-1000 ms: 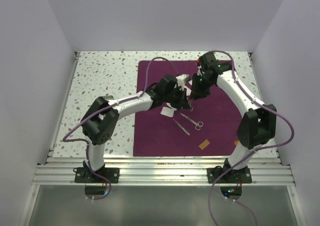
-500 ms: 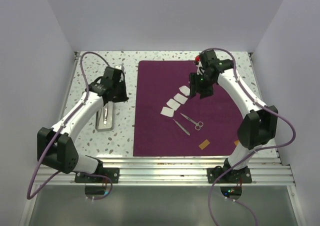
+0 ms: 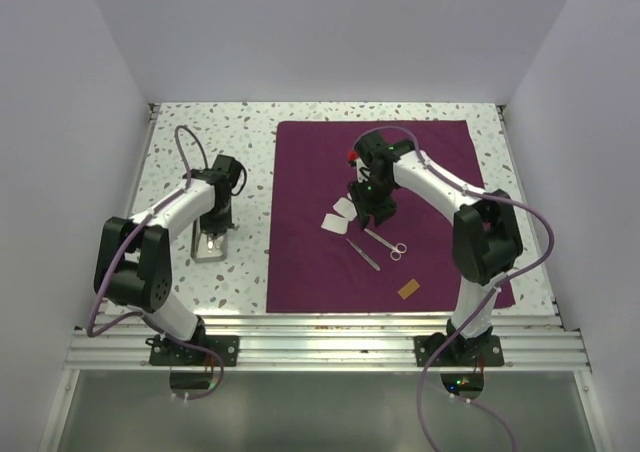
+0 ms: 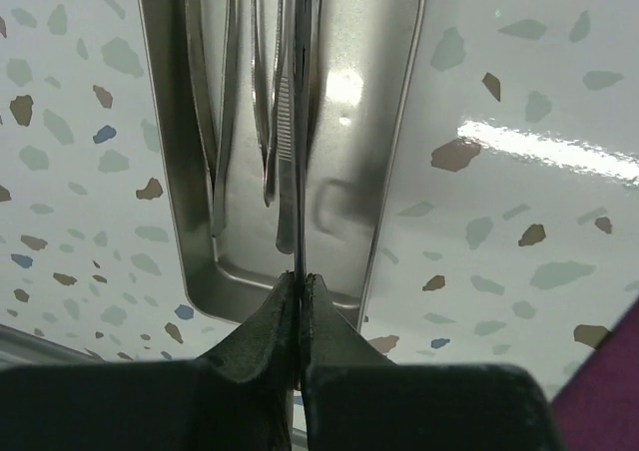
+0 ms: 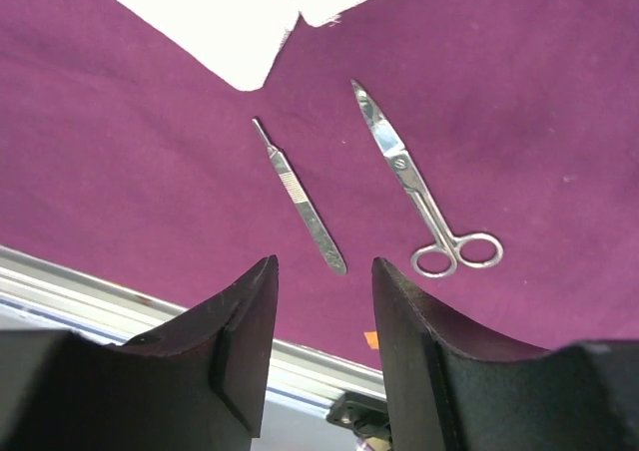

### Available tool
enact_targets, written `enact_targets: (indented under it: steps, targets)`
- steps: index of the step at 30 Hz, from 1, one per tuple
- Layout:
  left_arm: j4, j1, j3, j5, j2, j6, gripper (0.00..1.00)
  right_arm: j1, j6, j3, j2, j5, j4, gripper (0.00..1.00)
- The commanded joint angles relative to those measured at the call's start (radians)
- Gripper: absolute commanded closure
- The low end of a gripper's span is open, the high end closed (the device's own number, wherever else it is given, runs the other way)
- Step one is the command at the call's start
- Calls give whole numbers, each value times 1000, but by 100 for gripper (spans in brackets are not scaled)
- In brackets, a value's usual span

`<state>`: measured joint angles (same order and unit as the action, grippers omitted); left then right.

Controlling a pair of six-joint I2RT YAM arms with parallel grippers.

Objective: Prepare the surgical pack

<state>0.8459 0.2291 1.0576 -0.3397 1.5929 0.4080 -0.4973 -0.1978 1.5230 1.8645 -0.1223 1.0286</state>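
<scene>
The dark purple cloth lies spread on the table's right half. On it lie white gauze squares, thin steel scissors and a flat steel handle tool. My right gripper hovers open just above these tools, holding nothing and hiding part of the gauze row. The steel tray sits on the speckled table left of the cloth. My left gripper is shut on thin steel forceps, seen edge-on over the tray, where more steel tools lie.
An orange-brown tab lies near the cloth's front edge. The aluminium rail runs along the near side. White walls close in the left, right and back.
My left arm swung from the middle of the cloth out to the tray on the left. My right gripper moved nearer and leftward over the gauze, and its jaws stand wider than before.
</scene>
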Motion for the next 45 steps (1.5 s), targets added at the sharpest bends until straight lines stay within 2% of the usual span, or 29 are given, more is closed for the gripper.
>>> enact_targets:
  steps: [1,4,5,6,8,11,14,20,28,31,35,41,45]
  targets:
    - [-21,-13,18,-76,22,-26,100,-35,38,-20,15,18,-39,54]
    - [-33,-22,15,-73,35,-31,99,-61,43,-40,33,21,-64,53]
    - [-45,-28,7,-77,33,-35,94,-73,43,-44,44,23,-79,51]
    - [-51,-31,4,-78,32,-41,84,-79,41,-49,51,23,-87,51]
    - [-57,-43,-4,-78,27,-46,83,-95,41,-46,70,44,-102,50]
    - [-65,-51,-15,-67,1,-51,74,-130,38,-24,103,69,-131,51]
    - [-57,-53,-2,-41,-25,-40,61,-150,35,3,142,92,-148,53]
    - [-45,-51,22,56,-83,-25,57,-162,41,28,183,119,-171,62]
    - [-31,-53,35,111,-171,-11,56,-167,49,28,228,153,-185,65]
    - [-28,-51,38,145,-203,-1,55,-168,52,26,239,159,-190,72]
    - [-50,-50,38,229,-255,3,53,-167,58,28,236,185,-183,86]
    - [-149,-16,9,432,-318,34,47,-167,61,51,170,231,-142,100]
    - [-327,80,-83,534,-353,93,41,-167,55,51,121,250,-122,100]
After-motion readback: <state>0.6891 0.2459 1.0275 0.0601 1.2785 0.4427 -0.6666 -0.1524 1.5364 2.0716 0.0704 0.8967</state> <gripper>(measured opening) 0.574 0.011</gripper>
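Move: The scalpel's middle lies about 4 cm back from the open right hand, 2 cm to its left and 8 cm below. The scissors' middle is level with that hand and 3 cm to its right, the nearest gauze 4 cm ahead and 9 cm to its left, both on the cloth. The left hand still holds the hemostat over the tray's near end, the tray's middle some 5 cm ahead, 1 cm left and 4 cm below, with tweezers already in it about 6 cm ahead and 2 cm left. The right hand sinks about 7 cm and goes some 4 cm left, dipping back a little and then forward again while turning about 10 degrees counter-clockwise, and at cloth height it shuts its fingers on the scalpel's thin front end, beside the nearest gauze, and starts barely upward. The left hand meanwhile eases 2 cm left and slightly down, opens and lets go of the hemostat in the tray, then climbs about 9 cm and swings some 10 cm right towards the cloth, its fingers opening wider and tilting out forward and right by roughly 30 degrees. ##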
